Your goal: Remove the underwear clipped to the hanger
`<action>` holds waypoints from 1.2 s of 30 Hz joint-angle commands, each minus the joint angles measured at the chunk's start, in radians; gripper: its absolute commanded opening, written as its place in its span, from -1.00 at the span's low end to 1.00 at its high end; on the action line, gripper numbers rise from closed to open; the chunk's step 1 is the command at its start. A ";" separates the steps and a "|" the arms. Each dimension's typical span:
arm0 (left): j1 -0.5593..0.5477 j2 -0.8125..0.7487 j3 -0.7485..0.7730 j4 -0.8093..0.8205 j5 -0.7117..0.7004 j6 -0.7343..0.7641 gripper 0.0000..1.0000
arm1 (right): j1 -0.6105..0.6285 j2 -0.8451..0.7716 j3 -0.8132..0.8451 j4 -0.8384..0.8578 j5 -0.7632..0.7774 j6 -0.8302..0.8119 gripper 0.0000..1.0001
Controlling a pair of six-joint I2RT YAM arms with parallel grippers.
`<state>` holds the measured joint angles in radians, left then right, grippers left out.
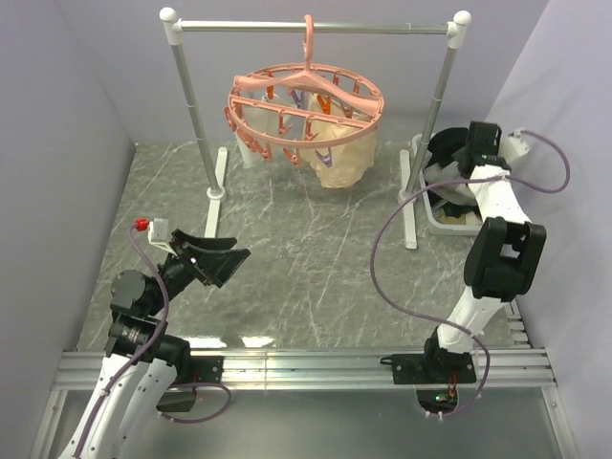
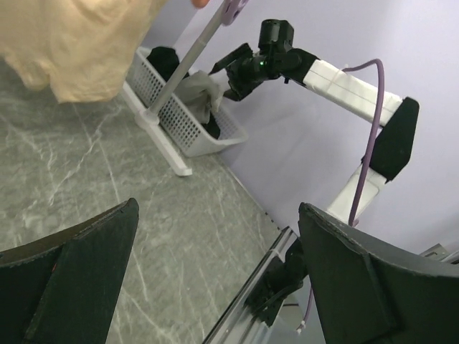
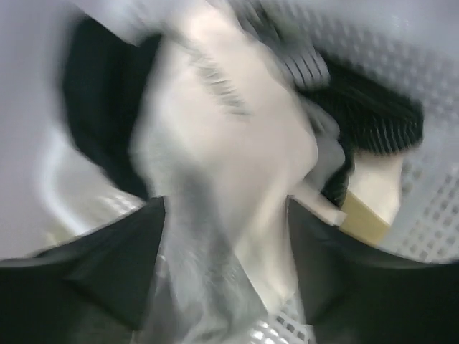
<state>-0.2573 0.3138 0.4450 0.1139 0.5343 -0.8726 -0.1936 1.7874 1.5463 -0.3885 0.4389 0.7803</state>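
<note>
The salmon-pink hanger (image 1: 306, 100) hangs by its hook from the silver rail. A cream-beige underwear (image 1: 344, 158) and a paler piece (image 1: 251, 143) hang from its clips; the cream piece (image 2: 72, 43) fills the left wrist view's top left. My right gripper (image 1: 448, 167) hovers over the white basket (image 1: 435, 222). In the right wrist view its jaws stand apart (image 3: 226, 236) with a blurred pale grey-cream underwear (image 3: 222, 158) loose between them, above black garments (image 3: 100, 107). My left gripper (image 1: 215, 260) is open and holds nothing (image 2: 222, 279), high over the table's left side.
The silver rail (image 1: 316, 28) with white caps stands on two posts with white feet (image 1: 215, 182) (image 1: 411, 222). The basket (image 2: 186, 122) sits by the right wall behind the right post. A metal frame (image 1: 306, 363) runs along the near edge.
</note>
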 commanded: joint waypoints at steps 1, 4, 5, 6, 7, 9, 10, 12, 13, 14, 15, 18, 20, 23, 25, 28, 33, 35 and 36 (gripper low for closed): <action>-0.003 -0.004 0.011 -0.071 0.009 0.052 0.99 | -0.009 -0.084 -0.094 -0.005 -0.035 0.030 0.57; -0.003 0.016 0.000 -0.062 0.013 0.061 0.99 | 0.005 -0.179 -0.153 0.016 -0.077 0.016 0.89; -0.003 0.021 -0.005 -0.056 0.019 0.063 0.99 | 0.011 -0.210 -0.178 0.040 -0.110 -0.005 0.89; -0.003 0.033 -0.012 -0.037 0.024 0.064 0.99 | 0.019 -0.274 -0.230 0.063 -0.141 -0.045 0.89; -0.003 0.037 -0.017 -0.027 0.026 0.063 0.99 | 0.034 -0.308 -0.261 0.118 -0.211 -0.067 0.88; -0.005 0.054 -0.028 -0.005 0.030 0.058 0.99 | 0.054 -0.405 -0.334 0.186 -0.291 -0.136 0.81; -0.005 0.060 -0.031 0.010 0.033 0.057 0.99 | 0.075 -0.430 -0.391 0.222 -0.358 -0.153 0.80; -0.005 0.073 -0.037 0.026 0.039 0.050 0.99 | 0.095 -0.486 -0.464 0.253 -0.432 -0.193 0.79; -0.007 0.076 -0.040 0.041 0.049 0.047 0.99 | 0.109 -0.500 -0.492 0.310 -0.475 -0.209 0.79; -0.007 0.079 -0.042 0.046 0.052 0.047 0.99 | 0.134 -0.517 -0.520 0.336 -0.568 -0.231 0.79; -0.007 0.080 -0.043 0.047 0.053 0.047 0.99 | 0.154 -0.537 -0.560 0.359 -0.604 -0.274 0.79; -0.008 0.074 -0.046 0.041 0.067 0.055 0.99 | 0.250 -0.528 -0.581 0.387 -0.677 -0.390 0.79; -0.008 0.068 -0.046 0.029 0.073 0.060 0.99 | 0.278 -0.505 -0.583 0.425 -0.712 -0.441 0.80; -0.008 0.047 -0.049 0.023 0.082 0.052 0.99 | 0.289 -0.487 -0.638 0.587 -0.814 -0.506 0.85; -0.008 0.018 -0.058 0.027 0.085 0.035 0.99 | 0.289 -0.511 -0.738 0.788 -0.855 -0.533 0.91; -0.008 -0.024 -0.069 0.020 0.079 0.021 0.99 | 0.296 -0.499 -0.752 0.852 -0.864 -0.570 0.96; -0.010 -0.061 -0.077 -0.008 0.092 0.033 0.99 | 0.329 -0.424 -0.698 0.873 -0.853 -0.745 0.96; -0.008 -0.065 -0.083 -0.014 0.093 0.035 0.99 | 0.329 -0.384 -0.677 0.905 -0.864 -0.771 0.96; -0.008 -0.068 -0.086 -0.014 0.093 0.037 0.99 | 0.332 -0.337 -0.629 0.899 -0.884 -0.771 0.96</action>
<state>-0.2634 0.2596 0.3775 0.0921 0.6052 -0.8352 0.1276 1.3823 0.8284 0.4065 -0.4107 0.1036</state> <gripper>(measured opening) 0.994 0.982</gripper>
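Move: The beige underwear still clipped to the round hanger hangs about 40 cm to the right hand's left, 4 cm nearer the base and 7 cm higher. The hanger's middle is some 46 cm left, 4 cm back and 18 cm up. The basket's middle sits about 6 cm left, 2 cm back and 13 cm below, with the pale underwear at the part-open fingers, 5 cm left, 3 cm back and 6 cm down. From the left hand the beige underwear is 27 cm ahead and 22 cm right, about level. The pale underwear comes free over the basket as the right fingers open fully and the hand dips about 5 cm while drawing back. It then climbs out and swings some 25 cm left, past the near side of the rack's right upright, towards the beige underwear, turning about 75 degrees counter-clockwise and tilting the fingers up, still short of the cloth. The empty left hand sinks about 4 cm, then eases partly back up. ##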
